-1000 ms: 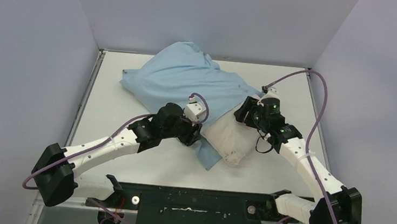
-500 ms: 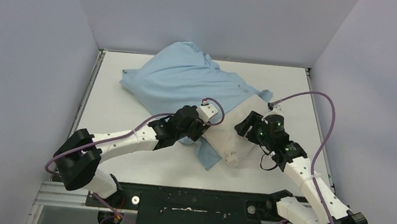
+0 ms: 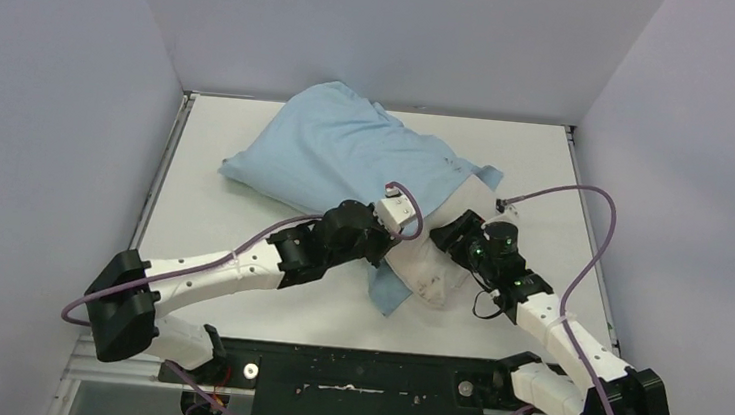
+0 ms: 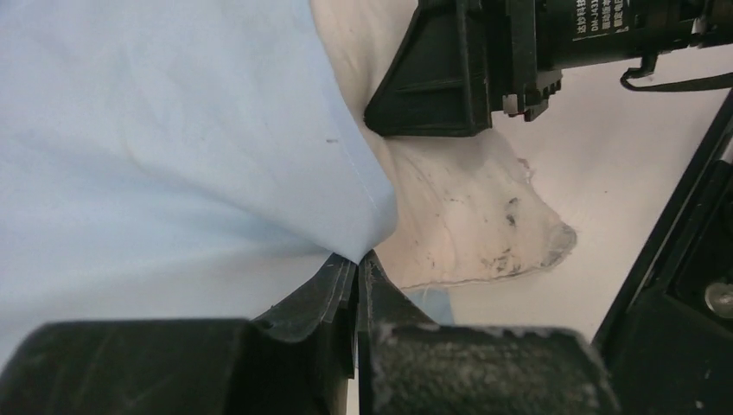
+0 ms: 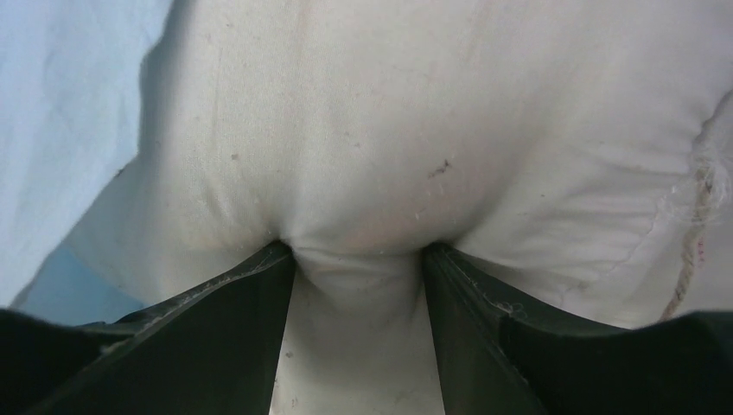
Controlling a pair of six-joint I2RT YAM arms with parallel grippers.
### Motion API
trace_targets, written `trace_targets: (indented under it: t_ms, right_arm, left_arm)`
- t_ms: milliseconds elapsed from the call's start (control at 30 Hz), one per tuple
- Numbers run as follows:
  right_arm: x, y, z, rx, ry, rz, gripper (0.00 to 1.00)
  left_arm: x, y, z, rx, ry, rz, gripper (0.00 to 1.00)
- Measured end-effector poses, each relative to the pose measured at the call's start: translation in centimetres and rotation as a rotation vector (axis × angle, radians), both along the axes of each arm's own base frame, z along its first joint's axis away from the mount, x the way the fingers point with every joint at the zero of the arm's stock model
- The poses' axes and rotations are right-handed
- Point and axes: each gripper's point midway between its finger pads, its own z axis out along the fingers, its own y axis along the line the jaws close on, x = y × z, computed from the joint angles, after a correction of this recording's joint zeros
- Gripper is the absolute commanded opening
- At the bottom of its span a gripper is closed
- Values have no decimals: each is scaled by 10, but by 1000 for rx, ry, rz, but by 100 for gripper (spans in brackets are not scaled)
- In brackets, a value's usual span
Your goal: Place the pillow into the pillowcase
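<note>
The light blue pillowcase [image 3: 348, 151] lies bulging at the back of the table. The off-white pillow's [image 3: 430, 271] dingy end sticks out of its near right opening. My left gripper [image 3: 388, 241] is shut on the pillowcase [image 4: 173, 130] hem; in the left wrist view its jaws [image 4: 356, 258] pinch the blue edge just beside the pillow [image 4: 467, 207]. My right gripper [image 3: 453, 241] sits at the pillow's right side. In the right wrist view the right gripper [image 5: 359, 251] squeezes a thick fold of pillow [image 5: 432, 130] between spread fingers, with pillowcase [image 5: 60, 112] at the left.
The white table [image 3: 205, 183] is walled at the back and on both sides. The black base rail [image 3: 359, 372] runs along the near edge. Purple cables loop over both arms. The right gripper's black body [image 4: 458, 69] is close beside my left jaws.
My left arm reached farther right and its gripper closed on the pillowcase hem. The pillowcase bulk has shifted and plumped. The right gripper dropped slightly nearer, staying on the pillow.
</note>
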Motion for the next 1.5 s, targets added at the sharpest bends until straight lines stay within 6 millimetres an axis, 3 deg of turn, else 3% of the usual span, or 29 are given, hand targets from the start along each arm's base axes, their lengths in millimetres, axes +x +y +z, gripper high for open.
trace_targets:
  t_ms: [67, 133, 267, 367, 533, 600, 767, 900, 1100, 1333, 1500]
  right_arm:
    - [1, -2, 1, 11, -16, -26, 54]
    - [1, -2, 1, 22, -31, -45, 53]
    - [-1, 3, -2, 32, -44, -56, 53]
    - [-3, 5, -4, 33, -46, -53, 55]
    - [-4, 3, -1, -13, -47, -32, 66]
    - [-5, 0, 10, -52, -54, -11, 72]
    - [-9, -20, 50, -115, -111, -3, 87]
    - [-13, -39, 61, -142, -121, -28, 89]
    - [-6, -73, 44, -125, -36, -84, 89]
    - [9, -129, 14, -59, 58, -243, 94]
    - [12, -156, -13, -13, 127, -317, 96]
  left_arm:
    - [-5, -6, -1, -41, 22, -5, 0]
    - [-11, -9, -18, -51, 64, -7, 0]
    - [-32, -5, -70, 19, 154, -25, 0]
    - [-41, -4, -79, 34, 173, -41, 5]
    - [-45, -5, -61, -9, 171, -47, 33]
    - [-45, -7, -45, -27, 157, -38, 42]
    - [-28, -14, -1, -54, 71, 14, 53]
    - [-5, -24, 18, -31, -6, 68, 61]
    - [28, -48, 14, 65, -68, 122, 67]
    - [45, -68, 13, 149, -93, 149, 73]
    - [55, -94, 11, 223, -127, 174, 81]
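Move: The left hand, shut on the blue pillowcase's mouth edge, has the pillow's bare end about 10 cm to its right, 2 cm ahead and 10 cm below; the pillow's near corner lies some 10 cm right, 9 cm back and 13 cm down. The right fingers straddle pinched pillow, the bare end's middle level with them and 3 cm below; from this hand the case's far mouth corner is some 13 cm ahead, 8 cm right and 5 cm down. Down about 8 cm and back 4 goes the left hand with the pillowcase edge; there it opens and lets go, rises, then swings forward and right over the bare pillow end with fingers wide. The right hand, at first nearly still on the pillow, spreads its fingers, lifts off some 6 cm and travels 15 cm right, clear of the pillow, turning clockwise and sinking again. ##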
